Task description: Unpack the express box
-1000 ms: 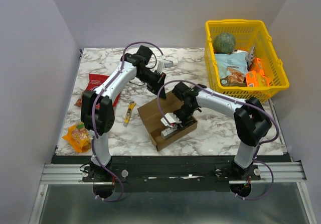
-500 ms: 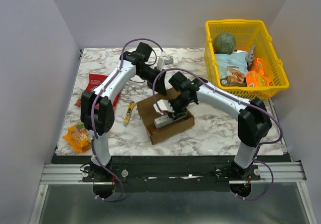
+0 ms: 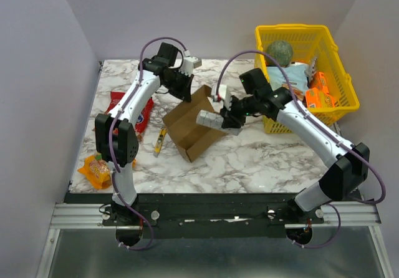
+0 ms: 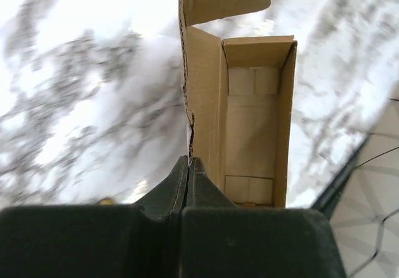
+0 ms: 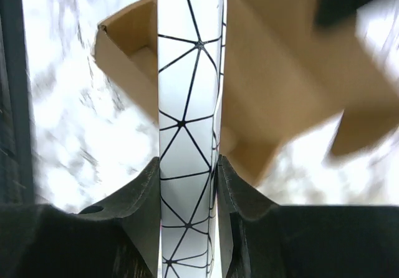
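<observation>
The express box, an open brown carton, stands tilted mid-table with one edge raised. My left gripper is shut on the thin edge of its side wall. The left wrist view shows the inside of the box with nothing in it. My right gripper hangs just right of the box, above it. It is shut on a white packet with black triangle lines. In the right wrist view that packet stands between the fingers, with the box behind it.
A yellow basket at the back right holds a green ball and snack packs. A red snack bag and an orange one lie at the left. A yellow knife lies left of the box.
My right gripper has lifted the white packet out of the box and carried it up and toward the back of the table. My left gripper has raised the box's edge, tilting the box.
</observation>
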Controlling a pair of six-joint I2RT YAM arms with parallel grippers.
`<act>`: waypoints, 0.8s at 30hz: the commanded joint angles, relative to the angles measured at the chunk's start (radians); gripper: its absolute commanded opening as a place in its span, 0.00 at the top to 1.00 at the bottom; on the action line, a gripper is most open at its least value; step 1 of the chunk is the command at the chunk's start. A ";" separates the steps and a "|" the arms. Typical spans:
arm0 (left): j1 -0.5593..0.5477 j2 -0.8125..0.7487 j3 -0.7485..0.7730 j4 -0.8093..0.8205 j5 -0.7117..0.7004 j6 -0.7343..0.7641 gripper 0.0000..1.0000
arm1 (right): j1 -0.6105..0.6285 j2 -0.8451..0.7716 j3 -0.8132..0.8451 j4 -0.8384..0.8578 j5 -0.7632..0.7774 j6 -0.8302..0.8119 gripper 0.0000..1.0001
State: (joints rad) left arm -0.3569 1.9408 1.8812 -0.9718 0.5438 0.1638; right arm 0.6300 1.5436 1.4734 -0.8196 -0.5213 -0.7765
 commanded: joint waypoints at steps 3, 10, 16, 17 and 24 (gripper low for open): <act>0.079 -0.052 0.033 0.073 -0.249 -0.133 1.00 | -0.145 -0.037 -0.171 0.204 0.203 0.649 0.99; 0.079 -0.094 -0.007 0.116 -0.225 -0.196 1.00 | -0.145 0.058 -0.197 0.250 0.471 0.948 0.99; 0.079 -0.126 -0.054 0.128 -0.211 -0.218 0.92 | -0.145 0.219 -0.124 0.240 0.512 0.981 0.65; 0.079 -0.132 -0.059 0.128 -0.211 -0.219 0.82 | -0.144 0.234 -0.119 0.238 0.511 0.968 0.57; 0.067 -0.164 -0.090 0.131 -0.162 -0.176 0.45 | -0.145 0.222 -0.081 0.244 0.442 0.896 0.01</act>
State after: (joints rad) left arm -0.2771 1.8294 1.8095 -0.8536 0.3492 -0.0353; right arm 0.4789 1.8122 1.3235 -0.6003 -0.0612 0.1551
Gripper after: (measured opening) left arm 0.492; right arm 0.817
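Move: The white patterned packet already hangs in the right hand; its landing place, bare table between express box and yellow basket, is about 7 cm ahead, 8 right and 17 below. From that hand the box's middle is some 14 cm left, 4 ahead; the basket's roughly 35 right, 22 ahead. The left hand still pinches the box's upright wall, the box's middle about 5 cm right, 4 back and 10 below; the yellow knife lies some 13 left, 9 back. The packet is swung clear of the express box by the right hand, first rightward (8 cm) and forward, then mainly down, about 15 cm in all, while the wrist turns some 65 degrees clockwise and tips to point more downward; the fingers then open wide and let go. The left hand draws the box forward and left by its wall, turning counter-clockwise, eases up a little and opens about halfway. ##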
